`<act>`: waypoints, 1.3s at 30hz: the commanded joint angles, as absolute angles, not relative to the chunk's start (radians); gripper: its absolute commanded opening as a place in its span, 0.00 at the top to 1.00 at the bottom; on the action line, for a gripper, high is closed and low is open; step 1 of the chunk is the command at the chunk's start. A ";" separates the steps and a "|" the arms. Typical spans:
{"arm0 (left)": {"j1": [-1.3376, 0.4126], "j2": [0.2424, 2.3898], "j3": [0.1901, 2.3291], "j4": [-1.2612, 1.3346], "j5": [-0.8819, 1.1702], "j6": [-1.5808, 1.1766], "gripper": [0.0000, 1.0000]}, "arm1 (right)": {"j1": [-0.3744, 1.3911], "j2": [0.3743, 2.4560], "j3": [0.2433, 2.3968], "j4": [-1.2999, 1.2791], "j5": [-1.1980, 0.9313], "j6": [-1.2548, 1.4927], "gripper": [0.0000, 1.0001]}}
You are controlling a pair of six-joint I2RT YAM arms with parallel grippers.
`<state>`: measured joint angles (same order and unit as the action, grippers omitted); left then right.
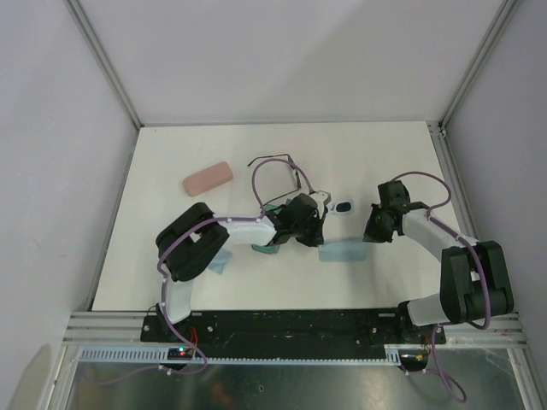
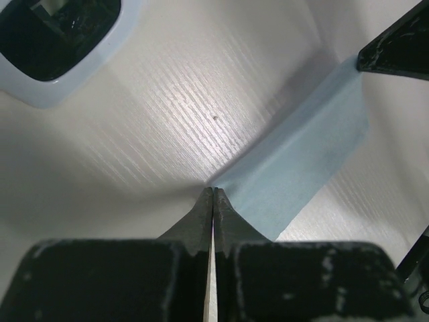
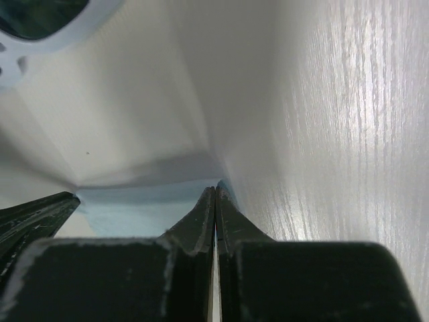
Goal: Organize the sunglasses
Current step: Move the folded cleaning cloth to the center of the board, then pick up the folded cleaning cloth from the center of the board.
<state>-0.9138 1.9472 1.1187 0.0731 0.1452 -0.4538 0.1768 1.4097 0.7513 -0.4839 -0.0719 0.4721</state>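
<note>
The white-framed sunglasses (image 1: 343, 207) with dark lenses lie mid-table; they also show at the top left of the left wrist view (image 2: 59, 54) and the right wrist view (image 3: 47, 30). The thin black wire sunglasses (image 1: 268, 160) lie farther back. A light-blue cloth (image 1: 342, 253) lies flat just in front of the white pair. My left gripper (image 2: 213, 190) is shut, pinching the cloth (image 2: 301, 161) at one corner. My right gripper (image 3: 216, 189) is shut, pinching the opposite end of the cloth (image 3: 134, 208). From above, the left gripper (image 1: 316, 237) and the right gripper (image 1: 369, 237) flank the cloth.
A pink case (image 1: 208, 178) lies at the back left. A second light-blue cloth (image 1: 222, 261) and a teal-green case (image 1: 265, 248) sit partly under my left arm. Metal frame posts and grey walls border the table.
</note>
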 commanded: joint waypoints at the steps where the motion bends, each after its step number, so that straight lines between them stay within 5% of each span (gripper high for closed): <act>1: -0.898 1.921 1.154 0.087 0.146 -0.449 1.00 | 0.164 1.382 0.812 -0.484 -0.087 0.460 1.00; 13: -0.873 1.943 1.182 0.087 0.152 -0.465 1.00 | 0.140 1.494 0.865 -0.440 -0.109 0.458 0.94; 17: -0.869 1.943 1.187 0.087 0.142 -0.452 0.77 | 0.137 1.513 0.879 -0.434 -0.105 0.448 0.74; 22: -0.868 1.920 1.169 0.087 0.114 -0.419 0.61 | 0.139 1.491 0.880 -0.451 -0.086 0.408 0.70; 39: -0.867 1.950 1.154 0.087 0.186 -0.372 0.57 | 0.212 1.591 0.868 -0.416 -0.049 0.368 0.71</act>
<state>-0.8719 1.9472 1.1511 0.0673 0.1551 -0.3996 0.1989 1.5425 0.8440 -0.4416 -0.0685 0.3798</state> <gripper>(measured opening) 0.443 0.304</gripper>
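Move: Each hand is already shut on a far corner of the folded cleaning cloth; its middle lies about 6 cm to the left hand's right, 2 cm back and 1 cm lower, and about 7 cm left, 3 back and 2 below the right hand. The spot they ease it towards is just short of the white sunglasses, whose middle is about 11 cm ahead and 3 right of the left hand. The green case lies some 15 cm left of that hand, 4 cm farther out. Keeping their pinch on the two far corners, both hands draw the cloth forward towards the white sunglasses by some 2 cm, rising about 1 cm as they go, the right one sinking again before it lets go. Then the fingers open just after each other, the left nearly half way and the right about a third, and both stay low at the corners while the right turns slightly counter-clockwise, edging left and down towards its corner. ##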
